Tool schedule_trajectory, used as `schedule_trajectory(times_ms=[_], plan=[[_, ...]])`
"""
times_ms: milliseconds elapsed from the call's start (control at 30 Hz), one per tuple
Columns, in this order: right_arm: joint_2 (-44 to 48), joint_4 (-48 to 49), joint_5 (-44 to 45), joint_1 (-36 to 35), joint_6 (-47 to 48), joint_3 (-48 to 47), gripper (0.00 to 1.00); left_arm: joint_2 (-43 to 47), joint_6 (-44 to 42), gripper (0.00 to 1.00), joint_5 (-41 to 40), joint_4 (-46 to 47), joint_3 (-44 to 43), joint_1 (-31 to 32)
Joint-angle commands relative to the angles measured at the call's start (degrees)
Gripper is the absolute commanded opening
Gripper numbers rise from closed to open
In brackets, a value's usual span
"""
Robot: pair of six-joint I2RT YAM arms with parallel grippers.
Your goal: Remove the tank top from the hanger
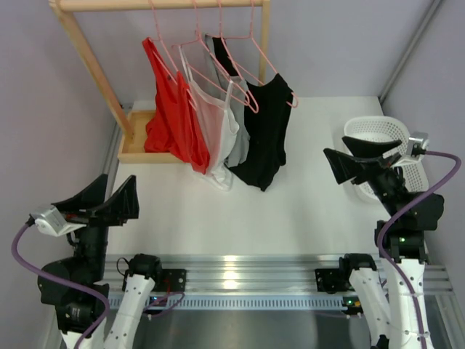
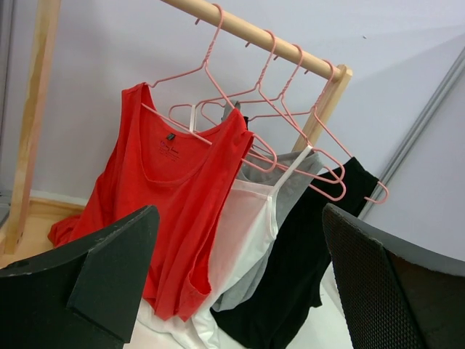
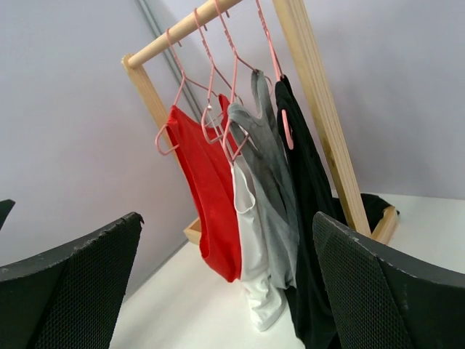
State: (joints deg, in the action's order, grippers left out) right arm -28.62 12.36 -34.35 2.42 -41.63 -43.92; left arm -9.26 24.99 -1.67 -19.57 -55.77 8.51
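Note:
Several tank tops hang on pink hangers (image 1: 240, 67) from a wooden rail (image 1: 160, 4) at the back of the table: red (image 1: 171, 120), white (image 1: 214, 138), grey (image 1: 238, 142) and black (image 1: 265, 134). Their hems rest on the table. My left gripper (image 1: 120, 179) hovers open at the near left, well short of them. Its wrist view looks at the red top (image 2: 174, 211) and black top (image 2: 305, 269) between empty fingers (image 2: 116, 269). My right gripper (image 1: 336, 145) is open at the right, with nothing between its pads (image 3: 378, 283). In its view the red top (image 3: 211, 196) hangs ahead.
A white plastic basket (image 1: 378, 132) sits at the right edge, just behind my right gripper. The rack's wooden base (image 1: 138, 145) and slanted post (image 1: 91, 62) stand at the back left. Lilac walls close in the sides and back.

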Motion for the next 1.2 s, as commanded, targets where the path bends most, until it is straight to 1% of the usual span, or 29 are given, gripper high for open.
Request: schedule_trajectory(times_ms=[0,233,367,433,533,633,667,767,800,833,867,900,967,1000,1067,1100,1133,1167], plan=[[-0.21,-0.93,0.77,-0.57,-0.47,-0.29,0.99,-0.41,0.32,0.98,-1.4,0.24,-0.04,0.28],[0.58,-1.02,3.06,-0.57,0.58,1.29,0.99,-2.08,3.48,0.98,-1.67,0.41,0.13,0.28],[1.29,-1.02,3.67,-0.57,1.37,2.0,0.99,-2.43,5.15,0.98,-4.21,0.5,1.27,0.28],[1.46,-1.02,4.37,-0.57,1.72,2.26,0.99,-2.61,5.5,0.98,-7.54,0.67,1.89,0.28],[0.85,-1.11,3.68,-0.57,2.51,2.09,0.99,-5.41,5.07,0.98,-8.44,1.81,0.76,0.28],[0.41,-1.11,2.88,-0.57,2.95,2.08,0.99,-13.83,4.01,0.98,-5.1,1.73,-4.42,0.28],[0.41,-1.02,2.8,-0.57,3.22,2.17,0.99,-18.73,4.36,0.98,-5.18,1.64,-5.92,0.28],[0.85,-1.02,3.15,-0.57,4.1,2.26,0.99,-25.44,5.76,0.98,-5.8,1.64,-11.8,0.28],[1.2,-1.11,3.23,-0.57,4.27,2.44,1.0,-30.25,6.03,0.98,-5.8,1.64,-13.73,0.28],[1.29,-1.11,3.41,-0.57,4.45,2.35,0.99,-32.56,6.47,0.98,-5.36,1.64,-17.32,0.28],[1.37,-1.11,3.41,-0.57,4.54,2.35,0.99,-34.93,6.73,0.98,-5.19,1.64,-19.1,0.28],[1.29,-1.11,3.5,-0.57,4.62,2.26,0.99,-39.48,6.91,0.98,-5.01,1.64,-20.94,0.28],[1.2,-1.2,3.32,-0.57,4.62,2.26,0.99,-43.9,7.09,0.98,-6.31,1.64,-25.78,0.28],[1.03,-1.37,3.15,-0.57,4.8,2.17,0.99,-48.09,6.74,0.98,-7.02,1.64,-28.84,0.28],[0.76,-1.64,3.06,-0.57,4.98,2.0,0.99,-52.16,6.04,0.98,-8.69,1.64,-32.19,0.28],[0.67,-1.72,2.62,-0.57,5.24,2.0,0.99,-54.18,5.51,0.98,-8.61,1.64,-35.78,0.28],[0.67,-1.81,2.53,-0.57,5.33,1.91,0.99,-58.12,4.46,0.98,-8.35,1.73,-37.73,0.36],[0.5,-1.9,2.44,-0.57,5.41,1.74,0.99,-60.16,4.01,0.98,-7.65,1.73,-39.57,0.45]])
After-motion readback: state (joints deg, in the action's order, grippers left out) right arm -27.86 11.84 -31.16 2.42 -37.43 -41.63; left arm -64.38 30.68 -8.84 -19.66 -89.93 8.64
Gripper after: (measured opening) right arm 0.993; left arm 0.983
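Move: The near strap of the red tank top, on its hanger, is about 27 cm ahead of my left hand, some 7 cm to its right and 3 cm higher. The white top's near strap hangs about 10 cm right of it, and the black top's near shoulder some 20 cm right of it and 3 cm farther out. From my right hand the red strap is about 23 cm ahead, 34 cm left and 5 cm up. After a slow start with a slight dip, I swing my left hand quickly forward, some 23 cm in all and ending about 5 cm higher, towards the near shoulder of the red tank top. On the way I tip the fingers down about 20 degrees until they point nearly level, wide open, and they come close to the strap without yet pinching it. ##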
